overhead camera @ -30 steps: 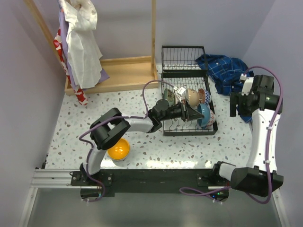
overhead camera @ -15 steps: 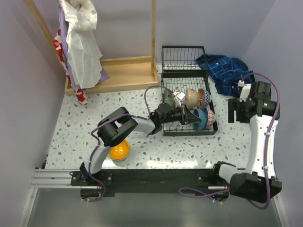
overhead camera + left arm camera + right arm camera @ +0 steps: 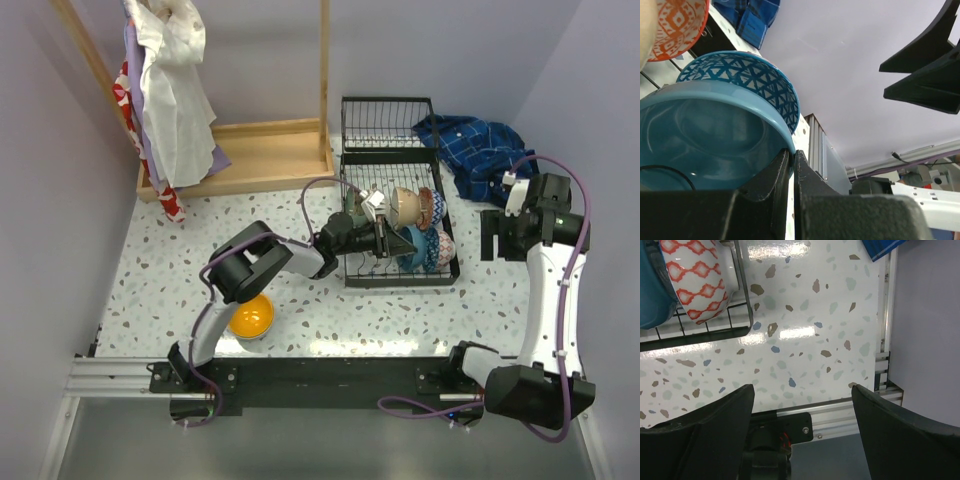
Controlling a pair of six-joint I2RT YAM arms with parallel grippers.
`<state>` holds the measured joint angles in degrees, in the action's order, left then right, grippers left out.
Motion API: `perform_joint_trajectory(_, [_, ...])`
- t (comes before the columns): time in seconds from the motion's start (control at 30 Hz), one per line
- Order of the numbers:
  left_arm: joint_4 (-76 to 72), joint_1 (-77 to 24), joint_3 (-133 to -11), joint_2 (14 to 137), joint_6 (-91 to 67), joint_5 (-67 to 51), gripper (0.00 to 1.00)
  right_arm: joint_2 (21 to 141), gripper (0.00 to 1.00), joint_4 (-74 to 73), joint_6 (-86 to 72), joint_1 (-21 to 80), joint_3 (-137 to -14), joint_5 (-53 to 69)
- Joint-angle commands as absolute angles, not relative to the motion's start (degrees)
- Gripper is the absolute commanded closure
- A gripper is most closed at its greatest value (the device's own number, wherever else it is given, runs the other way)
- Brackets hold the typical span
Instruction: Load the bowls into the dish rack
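The black wire dish rack (image 3: 400, 283) stands at the table's middle back and holds several bowls: a beige one (image 3: 408, 204), a red-orange patterned one (image 3: 429, 206) and, at the near end, a teal blue bowl (image 3: 424, 250). My left gripper (image 3: 396, 241) reaches into the rack from the left. In the left wrist view the gripper (image 3: 792, 152) is shut on the teal bowl's (image 3: 705, 130) rim; a blue lattice-patterned bowl (image 3: 740, 75) stands right behind it. My right gripper (image 3: 490, 236) hangs open and holds nothing, right of the rack, over bare table (image 3: 803, 390). A yellow bowl (image 3: 250, 315) sits on the table by the left arm.
A blue checked cloth (image 3: 470, 150) lies at the back right beside the rack's raised end panel (image 3: 387, 122). A wooden-framed clothes stand (image 3: 250, 150) with hanging cloths fills the back left. The rack's corner (image 3: 742, 300) and the patterned bowl (image 3: 697, 280) show in the right wrist view.
The left arm's elbow has swung toward the rack and the teal bowl has shifted slightly nearer and left inside it. The right arm moved a little toward the front, then stayed still.
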<state>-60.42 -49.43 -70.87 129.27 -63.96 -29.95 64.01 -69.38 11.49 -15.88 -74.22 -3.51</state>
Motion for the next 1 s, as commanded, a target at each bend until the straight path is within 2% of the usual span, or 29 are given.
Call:
perform_joint_trajectory(0.0, [-60.65,-49.4,-71.55,127.71,-60.74,-34.97,0.87,63.19,0.17,-68.55,10.55,-16.17,-74.27,-3.34])
perform_joint_trajectory(0.2, [-55.03,-48.96,-67.68,119.9,-55.74,-37.08,0.63,62.67,0.16,-69.96,11.95,-16.08,-74.97,-3.95])
perform_joint_trajectory(0.27, [-49.69,-48.87,-67.06,116.22,-52.84,-37.44,0.59,62.49,0.16,-70.92,12.56,-16.08,-75.58,-4.22])
perform_joint_trajectory(0.33, [-46.69,-48.78,-65.4,113.57,-49.06,-37.09,0.57,62.4,0.16,-71.45,13.09,-16.08,-76.2,-4.31])
perform_joint_trajectory(0.43, [-34.58,-48.26,-65.56,109.0,-43.0,-35.69,0.53,62.49,0.16,-72.42,13.8,-16.17,-76.81,-3.52])
perform_joint_trajectory(0.57, [-6.94,-46.85,-67.33,101.89,-29.21,-33.66,0.51,62.23,0.15,-72.95,15.03,-16.17,-76.47,-1.15])
perform_joint_trajectory(0.67, [9.06,-46.23,-66.01,95.57,-10.95,-32.7,0.51,61.53,0.15,-71.55,16.95,-16.08,-75.59,1.39])
perform_joint_trajectory(0.7, [12.71,-46.32,-64.44,93.8,1.89,-32.35,0.51,61.35,0.15,-70.93,17.31,-16.17,-75.5,2.02])
perform_joint_trajectory(0.8, [23.27,-46.06,-58.65,84.58,17.6,-25.43,0.51,60.3,0.15,-69.0,18.8,-16.17,-75.32,4.9])
perform_joint_trajectory(0.97, [41.25,-46.05,-52.39,69.12,33.02,-20.84,0.47,56.87,0.14,-64.87,23.46,-16.17,-71.55,8.34])
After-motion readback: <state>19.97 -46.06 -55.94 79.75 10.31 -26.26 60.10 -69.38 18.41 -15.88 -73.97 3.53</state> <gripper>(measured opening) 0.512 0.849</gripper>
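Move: My left hand still pinches the near rim of the blue bowl in the rack, the bowl's middle some 4 cm ahead and 2 cm right. The yellow bowl, next to fetch, is about 36 cm left, 16 cm back and 8 cm lower. The patterned teal bowl sits roughly 7 cm right and 3 cm ahead, the cream bowl about 10 cm straight ahead. From my right hand the yellow bowl lies about 52 cm left, 9 cm back and 17 cm lower. I open my left fingers to about half and let go of the blue bowl's rim, easing back off it and rising some 5 cm. Then I swing left about 20 cm, out past the rack's left side and still drawing back, towards the yellow bowl, sinking again while the wrist turns the sideways-pointing fingers down by some 40 degrees. ##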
